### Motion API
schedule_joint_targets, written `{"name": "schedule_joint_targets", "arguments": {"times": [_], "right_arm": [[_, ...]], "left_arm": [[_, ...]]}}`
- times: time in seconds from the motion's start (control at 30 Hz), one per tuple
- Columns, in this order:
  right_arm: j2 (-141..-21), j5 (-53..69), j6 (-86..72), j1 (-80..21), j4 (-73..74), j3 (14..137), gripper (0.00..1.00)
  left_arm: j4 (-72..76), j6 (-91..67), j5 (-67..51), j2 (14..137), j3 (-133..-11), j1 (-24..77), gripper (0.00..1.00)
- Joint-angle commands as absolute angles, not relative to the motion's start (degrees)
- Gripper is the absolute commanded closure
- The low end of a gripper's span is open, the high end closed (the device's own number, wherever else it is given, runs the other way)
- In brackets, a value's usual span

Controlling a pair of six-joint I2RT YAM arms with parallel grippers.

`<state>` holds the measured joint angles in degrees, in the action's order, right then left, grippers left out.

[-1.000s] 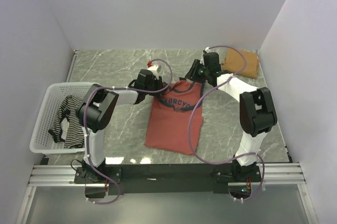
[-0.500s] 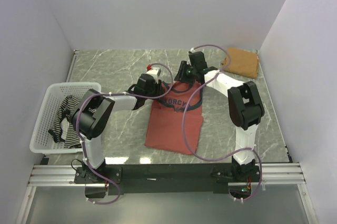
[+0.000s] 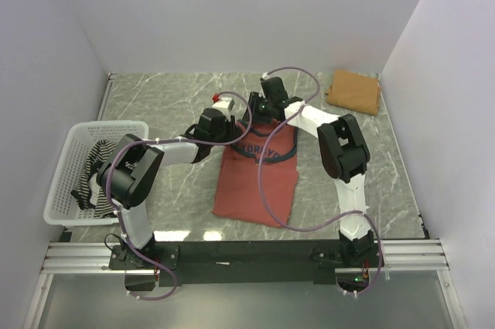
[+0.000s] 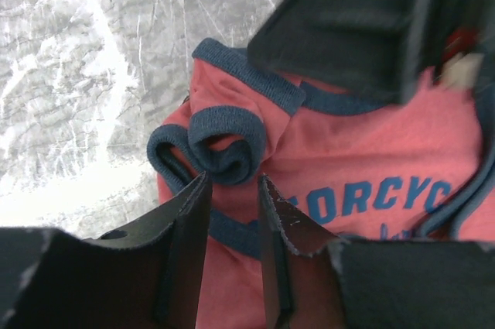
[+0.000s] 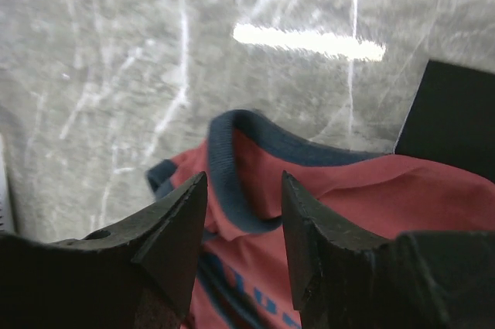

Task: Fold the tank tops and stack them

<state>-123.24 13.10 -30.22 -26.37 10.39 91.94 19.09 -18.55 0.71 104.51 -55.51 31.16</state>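
The rust-red tank top (image 3: 255, 178) lies flat mid-table, with dark blue trim and blue chest print (image 4: 371, 197). Both grippers hover over its top left corner. My left gripper (image 4: 232, 186) stands open, its tips on either side of a curled blue-trimmed strap (image 4: 224, 139) and just short of it. My right gripper (image 5: 241, 190) is open above the neckline trim (image 5: 224, 166), with nothing held. From above, the left gripper (image 3: 234, 129) and right gripper (image 3: 254, 112) are close together. The tan tank top (image 3: 354, 90) lies folded at the back right. The striped tank top (image 3: 97, 178) sits crumpled in the basket.
A white mesh basket (image 3: 73, 131) stands at the left table edge. The right arm's black body (image 4: 363, 19) hangs right beside the left gripper. Purple cables (image 3: 271, 190) loop across the red top. Walls close in the table on the left, back and right.
The right arm has swung left, away from the tan top, to the red top's upper left corner. The left gripper has stayed at the same corner.
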Motion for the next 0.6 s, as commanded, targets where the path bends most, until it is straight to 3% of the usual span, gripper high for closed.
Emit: {"name": "schedule_joint_targets", "arguments": {"times": [0.0, 0.23, 0.33, 0.47, 0.57], "right_arm": [[-124.9, 15.5, -30.2, -26.4, 9.8, 94.8, 0.50], [-126.0, 17.9, -32.3, -26.5, 6.4, 94.3, 0.51], [-126.0, 18.4, -33.0, -26.5, 5.4, 93.4, 0.57], [-125.4, 18.5, -34.0, -26.5, 3.4, 91.3, 0.85], [-125.0, 18.5, -34.6, -26.5, 2.6, 89.9, 1.00]], "left_arm": [[23.0, -22.5, -0.2, 102.7, -54.4, 30.7, 0.64], [24.9, -33.5, 2.3, 99.2, -54.0, 26.6, 0.65], [22.5, -38.4, 0.4, 100.1, -56.6, 24.4, 0.65], [19.1, -43.6, -5.1, 102.1, -60.5, 22.9, 0.63], [14.7, -49.5, -7.1, 104.1, -63.8, 22.3, 0.58]]}}
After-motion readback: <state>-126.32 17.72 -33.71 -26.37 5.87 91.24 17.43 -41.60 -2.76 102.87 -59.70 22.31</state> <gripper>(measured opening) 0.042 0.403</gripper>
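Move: The red top's left shoulder strap, with its dark trim, lies almost under my open right fingers: level fore and aft, about 1 cm to the left and 2 cm below. The black square at the neckline is some 6 cm to the right of my right hand and 2 cm farther out; the chest lettering is about 8 cm back and 3 cm to the right. From my left hand the strap is roughly 5 cm ahead, 3 cm to the right, slightly lower. I sink my right hand some 2 cm onto the strap, then close its fingers from half open to nearly shut, pinching the trimmed edge as the hand eases about 1.5 cm to the left. Meanwhile my left hand backs off empty, first to the left, then forward and up, away from the strap by some 5 cm, rolling and turning counter-clockwise. ##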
